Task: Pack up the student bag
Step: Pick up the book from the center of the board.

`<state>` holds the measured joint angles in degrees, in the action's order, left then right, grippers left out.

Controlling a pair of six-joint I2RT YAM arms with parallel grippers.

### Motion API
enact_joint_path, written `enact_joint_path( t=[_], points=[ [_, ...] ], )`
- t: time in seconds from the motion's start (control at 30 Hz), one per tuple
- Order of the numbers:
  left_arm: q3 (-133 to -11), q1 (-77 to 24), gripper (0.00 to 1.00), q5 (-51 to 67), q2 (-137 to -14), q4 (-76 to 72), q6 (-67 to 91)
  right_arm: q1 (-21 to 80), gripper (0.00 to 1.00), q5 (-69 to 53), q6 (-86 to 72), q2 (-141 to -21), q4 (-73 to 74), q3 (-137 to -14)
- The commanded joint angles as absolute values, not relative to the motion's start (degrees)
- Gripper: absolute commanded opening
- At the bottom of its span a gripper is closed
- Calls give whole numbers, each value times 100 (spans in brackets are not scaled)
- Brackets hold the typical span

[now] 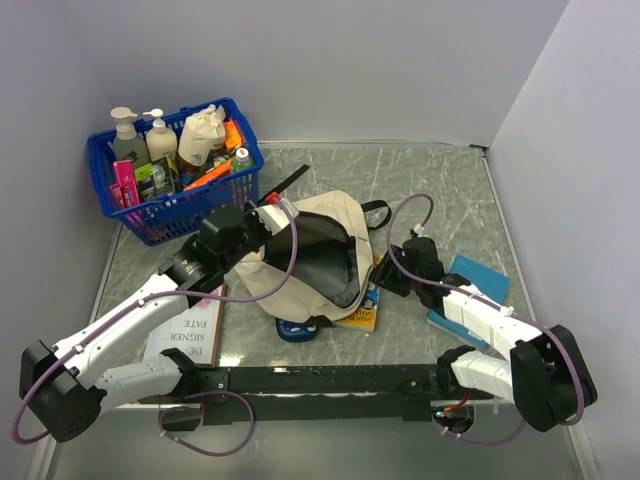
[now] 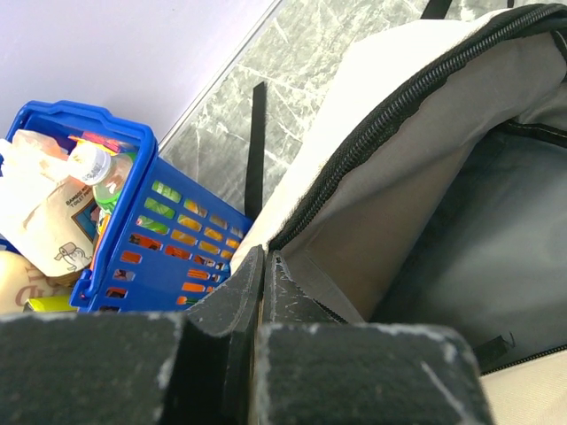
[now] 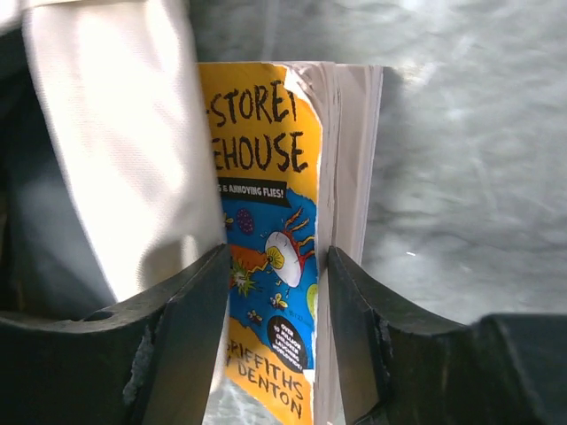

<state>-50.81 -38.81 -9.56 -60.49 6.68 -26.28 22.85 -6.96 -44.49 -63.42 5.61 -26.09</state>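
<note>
The student bag [image 1: 270,280], cream with black zipper trim, lies mid-table with its dark mouth gaping upward. My left gripper [image 1: 268,213] is shut on the bag's upper rim. In the left wrist view its fingertips [image 2: 263,266] meet on a thin strip of cream fabric beside the zipper of the bag [image 2: 381,159]. My right gripper [image 1: 385,280] sits at the bag's right edge, open, and its jaws straddle a yellow-and-blue paperback [image 3: 266,177]. One finger is against the page edge and the other is by the cover and the bag cloth [image 3: 115,133]. That paperback [image 1: 362,312] pokes out from under the bag.
A blue plastic basket [image 1: 170,210] full of bottles and a small cloth pouch stands at the back left, close to the left gripper. A white book [image 1: 195,325] lies front left and a blue book [image 1: 480,280] lies under the right arm. Walls close in on three sides.
</note>
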Motion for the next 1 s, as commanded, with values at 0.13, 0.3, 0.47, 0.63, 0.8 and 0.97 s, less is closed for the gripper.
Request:
enact_joint_path(
  t=[0.13, 0.3, 0.47, 0.63, 0.8, 0.97],
  points=[
    [-5168, -3814, 1, -914, -5871, 343, -2654, 2628, 52, -344, -4500, -7180, 912, -3348],
    [-5124, -3814, 1, -861, -5819, 343, -2646, 2681, 51, -26, -4517, -7497, 1038, -3244],
    [-5089, -3815, 1, -861, -5810, 343, -2672, 2681, 49, -105, -4605, -7076, 485, -2795],
    [-5106, -3814, 1, -809, -5818, 369, -2663, 2681, 46, -228, -4579, -7372, 299, -2856],
    [-5229, -3815, 1, -756, -5836, 483, -2663, 2856, 42, -167, -4649, -7813, 290, -2988],
    [-5326, -3814, 1, -650, -5862, 562, -2628, 2883, 0, -62, -4728, -8261, 237, -2936]
  ],
)
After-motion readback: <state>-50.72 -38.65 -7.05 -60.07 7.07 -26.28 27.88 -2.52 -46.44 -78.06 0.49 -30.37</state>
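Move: The treehouse book lies flat, partly under the bag's near right side. Its middle is about 5 cm to the right hand's left, level with it and 4 cm below, so its free long edge is almost under the fingers. The bag's middle is some 15 cm left and 8 cm ahead, and the blue notebook 20 cm right and 3 cm back. From the left hand the book is roughly 20 cm right, 7 cm back and 23 cm down. The right hand sinks a little over 3 cm to the free right edge of the treehouse book, its fingers tipping steeper by some 5 to 10 degrees, hangs low there, then goes on about 2 cm left and forward towards the bag with its fingers astride that edge. They stay about half open on the way down and close to roughly a quarter open by the end, chiefly in the last part, while the left hand keeps its pinch on the bag's zipped rim, holding the mouth open almost without moving. ##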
